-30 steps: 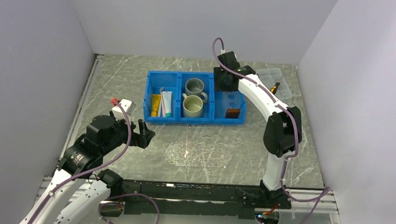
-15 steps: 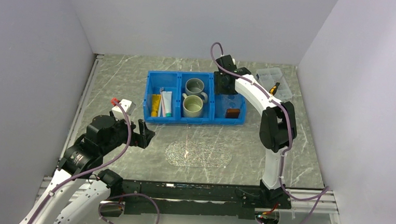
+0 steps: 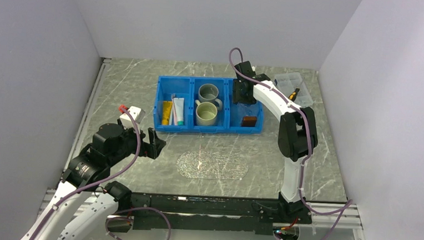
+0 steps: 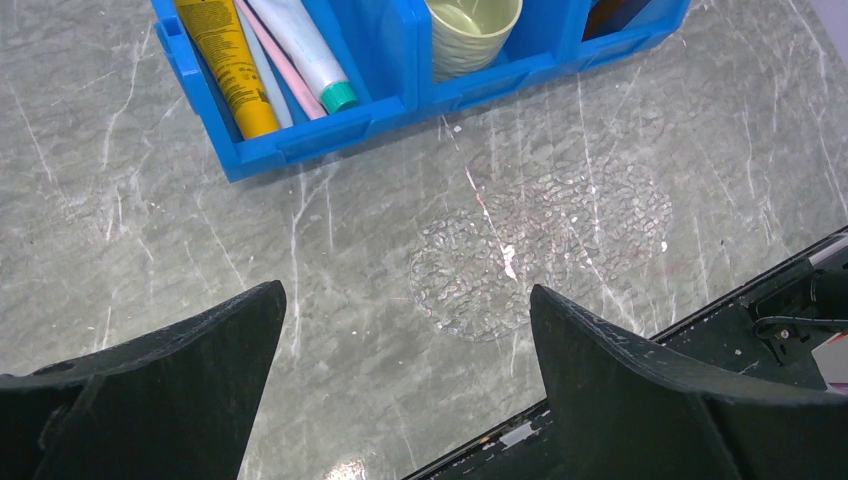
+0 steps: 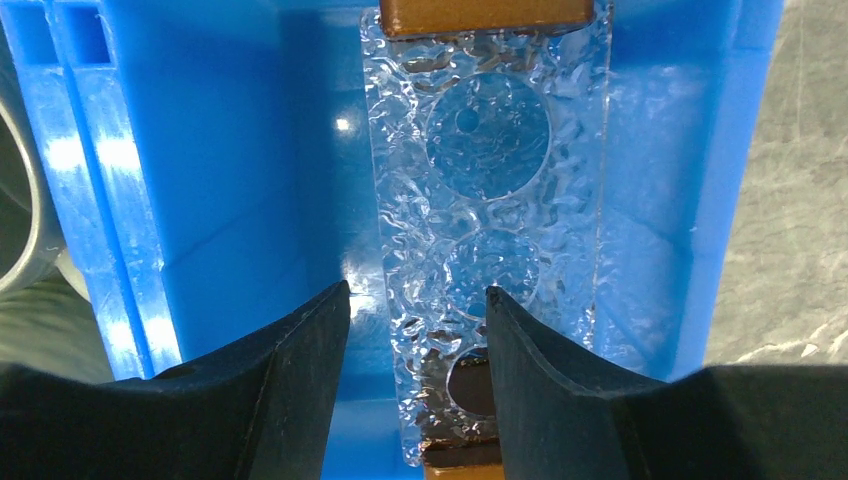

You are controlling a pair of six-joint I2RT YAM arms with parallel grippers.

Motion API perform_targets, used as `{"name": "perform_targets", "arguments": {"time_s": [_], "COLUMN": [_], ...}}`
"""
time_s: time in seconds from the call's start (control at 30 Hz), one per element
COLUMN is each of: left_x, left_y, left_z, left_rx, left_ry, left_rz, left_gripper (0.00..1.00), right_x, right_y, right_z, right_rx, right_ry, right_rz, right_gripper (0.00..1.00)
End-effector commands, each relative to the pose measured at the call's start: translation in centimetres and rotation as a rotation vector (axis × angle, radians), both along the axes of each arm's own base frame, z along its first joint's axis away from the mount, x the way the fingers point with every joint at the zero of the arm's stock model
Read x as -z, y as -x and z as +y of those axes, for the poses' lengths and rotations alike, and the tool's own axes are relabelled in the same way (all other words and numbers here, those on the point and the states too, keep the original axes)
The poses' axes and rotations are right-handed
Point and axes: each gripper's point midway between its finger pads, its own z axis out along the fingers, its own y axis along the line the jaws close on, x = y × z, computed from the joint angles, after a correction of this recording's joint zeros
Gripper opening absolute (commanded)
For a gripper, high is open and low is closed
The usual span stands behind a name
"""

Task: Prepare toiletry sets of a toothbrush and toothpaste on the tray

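Note:
The tray (image 5: 490, 180), clear and bumpy with a brown block at each end, lies in the right compartment of the blue bin (image 3: 209, 129). My right gripper (image 5: 416, 292) is low in that compartment, open. The tray's left edge near its near brown handle (image 5: 460, 455) lies between its fingers, and I cannot tell if they touch it. In the top view the right gripper (image 3: 242, 94) covers the tray's far end (image 3: 248, 109). The toothpaste (image 4: 300, 45) and a slim pale toothbrush (image 4: 262, 65) lie in the left compartment. My left gripper (image 4: 406, 292) hangs open and empty over the table.
A yellow tube (image 4: 225, 60) and a pink stick (image 4: 285, 62) share the left compartment. Two mugs (image 3: 208, 92) (image 3: 206, 114) fill the middle one. A clear lidded box (image 3: 294, 86) sits at the back right. A clear textured oval patch (image 3: 212, 165) lies before the bin.
My right gripper has come down into the bin's right compartment over the tray, and its jaws have narrowed a little. The left arm has not moved.

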Motion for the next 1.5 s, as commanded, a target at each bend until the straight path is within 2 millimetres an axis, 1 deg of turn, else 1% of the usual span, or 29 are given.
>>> {"name": "perform_targets", "arguments": {"time_s": [0.0,0.37,0.47,0.73,1.13,1.27,1.47], "left_x": [-0.5,-0.4,-0.4,-0.4,-0.4,-0.4,-0.4], "left_y": [-0.4,-0.4,-0.4,-0.5,-0.5,-0.5,-0.5], "left_z": [-0.2,-0.2,-0.2,-0.2,-0.2,-0.2,-0.1], "left_rx": [0.006,0.004,0.004,0.004,0.002,0.004,0.002], "left_ry": [0.005,0.003,0.004,0.002,0.002,0.001,0.003], "left_rz": [-0.027,-0.024,-0.022,-0.021,-0.018,-0.019,-0.021], "left_gripper": [0.99,0.99,0.99,0.99,0.99,0.99,0.99], "right_x": [0.4,1.4,1.6,1.8,0.1,-0.9,-3.0], "right_y": [-0.7,-1.2,-1.3,-1.2,-1.6,-1.8,-1.7], "right_z": [0.3,0.3,0.3,0.2,0.3,0.2,0.2], "right_rx": [0.017,0.019,0.021,0.018,0.008,0.011,0.009], "right_ry": [-0.027,-0.032,-0.033,-0.035,-0.040,-0.042,-0.046], "right_rz": [-0.015,-0.002,0.003,0.008,-0.022,-0.044,-0.082], "right_gripper": [0.54,0.52,0.50,0.41,0.22,0.17,0.12]}}
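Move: The clear holder with brown end blocks lies in the bin's right compartment, its middle some 2 cm back from the right hand, 2 cm to its right and 4 cm below. The grey mug is about 16 cm left and 4 cm ahead of that hand, the green mug 16 cm left and 4 cm back, both about 3 cm lower. From the left hand, the holder is roughly 23 cm ahead, 34 cm right and 17 cm lower. The right hand sinks some 2.5 cm, then partly closes its fingers, pinching the clear holder's left side. ##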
